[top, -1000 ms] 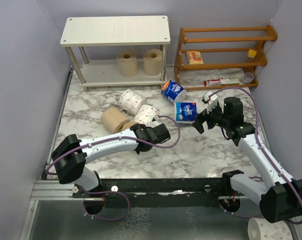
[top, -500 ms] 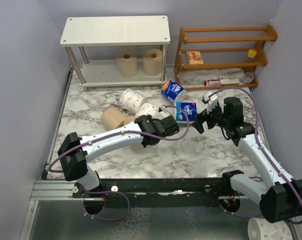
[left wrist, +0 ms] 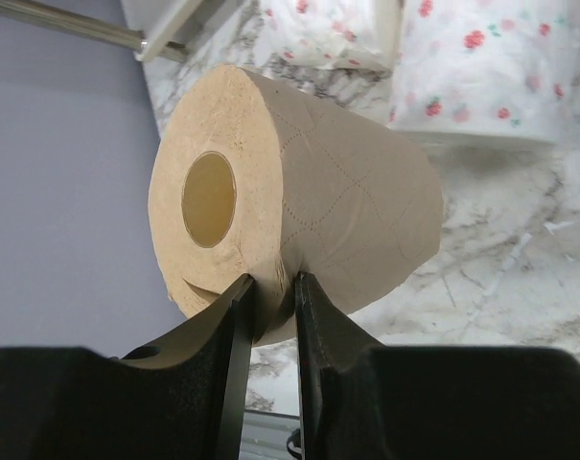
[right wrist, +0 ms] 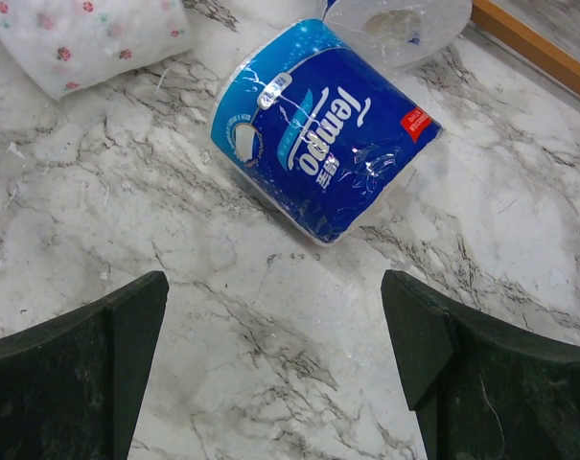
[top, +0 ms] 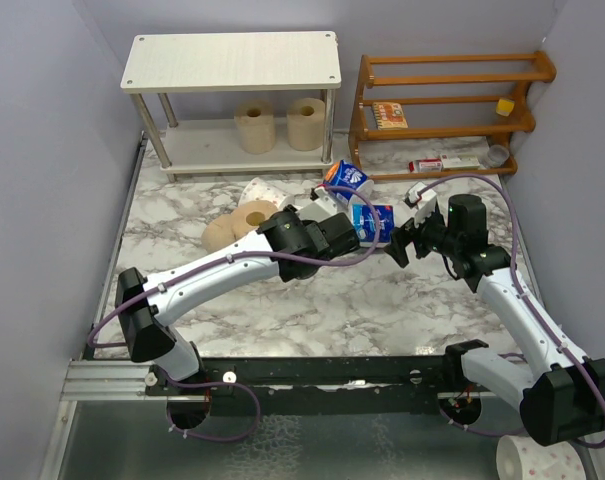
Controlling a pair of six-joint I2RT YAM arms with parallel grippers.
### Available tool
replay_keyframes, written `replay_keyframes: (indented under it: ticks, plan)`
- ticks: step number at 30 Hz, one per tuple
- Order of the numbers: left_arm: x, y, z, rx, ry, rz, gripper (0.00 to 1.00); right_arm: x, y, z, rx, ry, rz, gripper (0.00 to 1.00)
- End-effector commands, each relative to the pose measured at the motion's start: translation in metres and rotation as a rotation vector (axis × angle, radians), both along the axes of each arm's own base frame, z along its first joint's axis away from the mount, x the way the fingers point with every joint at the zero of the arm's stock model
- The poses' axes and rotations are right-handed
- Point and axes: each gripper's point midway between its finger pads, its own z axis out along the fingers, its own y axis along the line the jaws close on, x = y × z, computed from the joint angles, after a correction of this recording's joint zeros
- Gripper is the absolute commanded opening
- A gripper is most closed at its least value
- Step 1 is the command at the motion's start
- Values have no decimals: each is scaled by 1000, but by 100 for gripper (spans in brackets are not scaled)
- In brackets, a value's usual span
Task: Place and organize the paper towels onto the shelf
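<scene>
My left gripper [left wrist: 270, 284] is shut on the lower rim of a tan-brown paper towel roll [left wrist: 299, 201] and holds it above the marble; in the top view the gripper [top: 273, 228] carries this roll [top: 252, 215] mid-table. A second tan roll [top: 219, 233] lies beside it. White pink-dotted rolls [top: 263, 189] [left wrist: 491, 67] lie behind. My right gripper [top: 400, 243] [right wrist: 275, 316] is open and empty, just short of a blue-wrapped roll [right wrist: 323, 144] [top: 372, 222]. Another blue roll [top: 347, 178] lies behind that. The shelf [top: 232, 60] stands at the back left with two tan rolls [top: 255, 127] on its lower board.
An orange-brown wooden rack [top: 442, 70] with small items stands at the back right. Purple walls close in the left and right sides. A pink-dotted roll [top: 537, 462] lies off the table at the bottom right. A dotted roll [right wrist: 88, 34] also lies left of the blue one.
My left arm has lifted the tan roll off the table and moved it a little back. The right arm has not moved.
</scene>
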Motion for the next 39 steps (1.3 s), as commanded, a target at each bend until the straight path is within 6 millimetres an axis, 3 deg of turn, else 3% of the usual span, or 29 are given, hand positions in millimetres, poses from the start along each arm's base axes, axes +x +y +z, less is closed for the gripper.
replay_keyframes:
  ticks: [1, 4, 9, 16, 23, 31, 39]
  plan:
    - [32, 39, 45, 115, -224, 119, 0, 5, -1, 2, -3, -28, -2, 94]
    - [59, 52, 51, 138, -286, 199, 0, 6, -2, 1, -5, -29, -2, 94]
    - [100, 55, 60, 165, -382, 275, 0, 6, -3, 1, -12, -33, -11, 94]
    - [177, 44, 44, 69, -398, 250, 0, 7, -4, 3, -16, -44, -15, 94]
    - [245, 64, 34, 110, -423, 271, 0, 10, -10, 7, -31, -71, -40, 94]
    - [303, 75, 22, 143, -436, 273, 0, 11, -13, 10, -45, -96, -49, 94]
    - [346, 92, 1, 169, -437, 319, 0, 11, -14, 7, -53, -89, -52, 94]
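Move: The left hand holds a brown paper towel roll up at about 24 cm over the table. It is bound for the free space on the white shelf's lower board, some 38 cm ahead, 16 cm left and 13 cm lower. Left standing roll on that board: 39 cm ahead, 8 cm left; right standing roll: 39 cm ahead, 6 cm right. A floral roll lies 22 cm ahead, 4 cm left, on the table. From the right hand that space is about 34 cm ahead, 46 cm left. Forward, in one quick sweep of about 32 cm, the left hand carries the pinched brown roll over the floral rolls to the white shelf's open front, drifting some 8 cm left on the way. It first rises about 3 cm, then sinks back a little more than that, while the fingers tip up and swing left by around 20 degrees each and keep their hold. ##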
